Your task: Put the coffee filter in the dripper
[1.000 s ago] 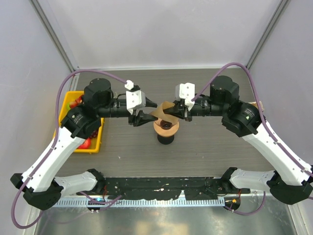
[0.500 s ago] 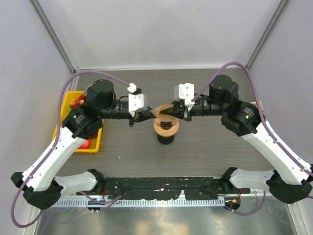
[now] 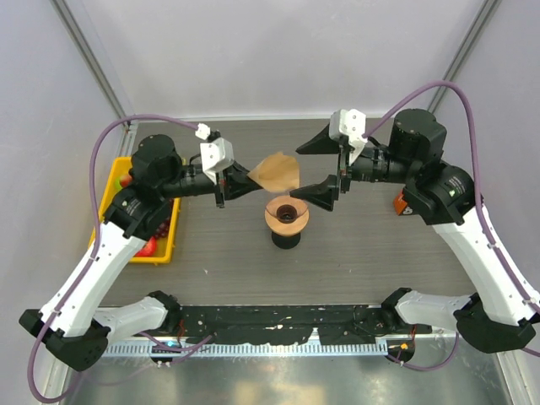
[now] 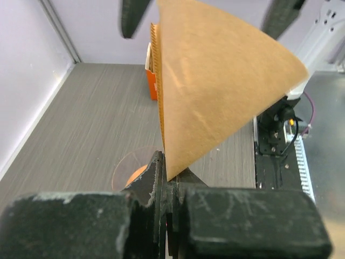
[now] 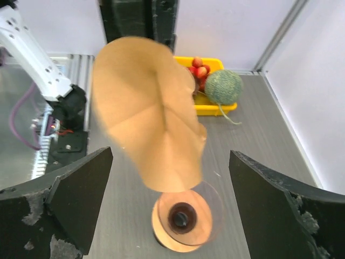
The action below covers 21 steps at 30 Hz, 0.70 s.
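My left gripper (image 3: 245,180) is shut on the tip of the tan paper coffee filter (image 3: 274,173), holding it in the air above and left-behind the dripper. The filter fills the left wrist view (image 4: 215,86) and hangs blurred in the right wrist view (image 5: 151,124). The orange dripper (image 3: 287,216) sits on a black base at the table's middle; it also shows in the right wrist view (image 5: 182,221) and just past my left fingers (image 4: 135,175). My right gripper (image 3: 322,169) is wide open, empty, pulled back to the right of the filter.
A yellow bin (image 3: 123,173) with red fruit stands at the left, also in the right wrist view (image 5: 207,105) with a green melon (image 5: 222,86). A small orange box (image 3: 402,202) lies under my right arm.
My right gripper let go of the filter, opened wide and drew back up and right. My left gripper lifted the filter away from the dripper, back and to the left.
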{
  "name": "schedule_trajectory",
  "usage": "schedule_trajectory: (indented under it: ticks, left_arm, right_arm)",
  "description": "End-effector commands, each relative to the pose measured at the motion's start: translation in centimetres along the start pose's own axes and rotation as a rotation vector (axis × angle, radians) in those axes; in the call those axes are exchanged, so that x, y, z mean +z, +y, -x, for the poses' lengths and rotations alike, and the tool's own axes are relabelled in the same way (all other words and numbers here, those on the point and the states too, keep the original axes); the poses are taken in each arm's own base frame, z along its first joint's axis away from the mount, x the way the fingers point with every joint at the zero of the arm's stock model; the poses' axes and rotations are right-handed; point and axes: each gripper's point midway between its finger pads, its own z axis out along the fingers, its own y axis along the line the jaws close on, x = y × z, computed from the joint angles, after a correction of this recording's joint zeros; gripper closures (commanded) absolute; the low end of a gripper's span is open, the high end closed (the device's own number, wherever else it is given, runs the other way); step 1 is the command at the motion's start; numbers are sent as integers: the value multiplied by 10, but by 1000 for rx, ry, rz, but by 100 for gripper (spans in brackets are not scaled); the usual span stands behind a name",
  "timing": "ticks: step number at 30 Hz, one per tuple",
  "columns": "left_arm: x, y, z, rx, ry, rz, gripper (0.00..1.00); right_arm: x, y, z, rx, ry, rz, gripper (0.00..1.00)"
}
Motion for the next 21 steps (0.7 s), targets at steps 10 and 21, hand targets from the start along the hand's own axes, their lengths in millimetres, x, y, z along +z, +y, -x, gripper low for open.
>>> schedule_trajectory:
  ticks: [10,21]
  left_arm:
    - [3,-2,70,-107,-255,-88,100]
    - [5,3,66,-156,-246,-65,100]
  right_arm:
    - [6,1,27,141,-175,-18,4]
    - [15,-1,36,132,-221,20,53]
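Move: The coffee filter is already pinched at one corner by the left fingers, with its middle about 4 cm right of them, 1 cm ahead and 2 cm higher. The open right gripper waits roughly 9 cm to the left hand's right, level ahead and 4 cm up. From the right hand, the filter is some 6 cm left, level ahead, 3 cm lower; the dripper is about 3 cm left, 3 cm ahead, 25 cm below. Lift the left gripper about 5 cm, keeping the filter's corner pinched and tipping the fingertips up some 15 degrees, so the free rim comes up between the right fingers. Dip the right gripper back a little, then bring it forward again, edging left about 2 cm and rising slightly with its fingertips tilting up; late on, close it to roughly half open around the rim. ##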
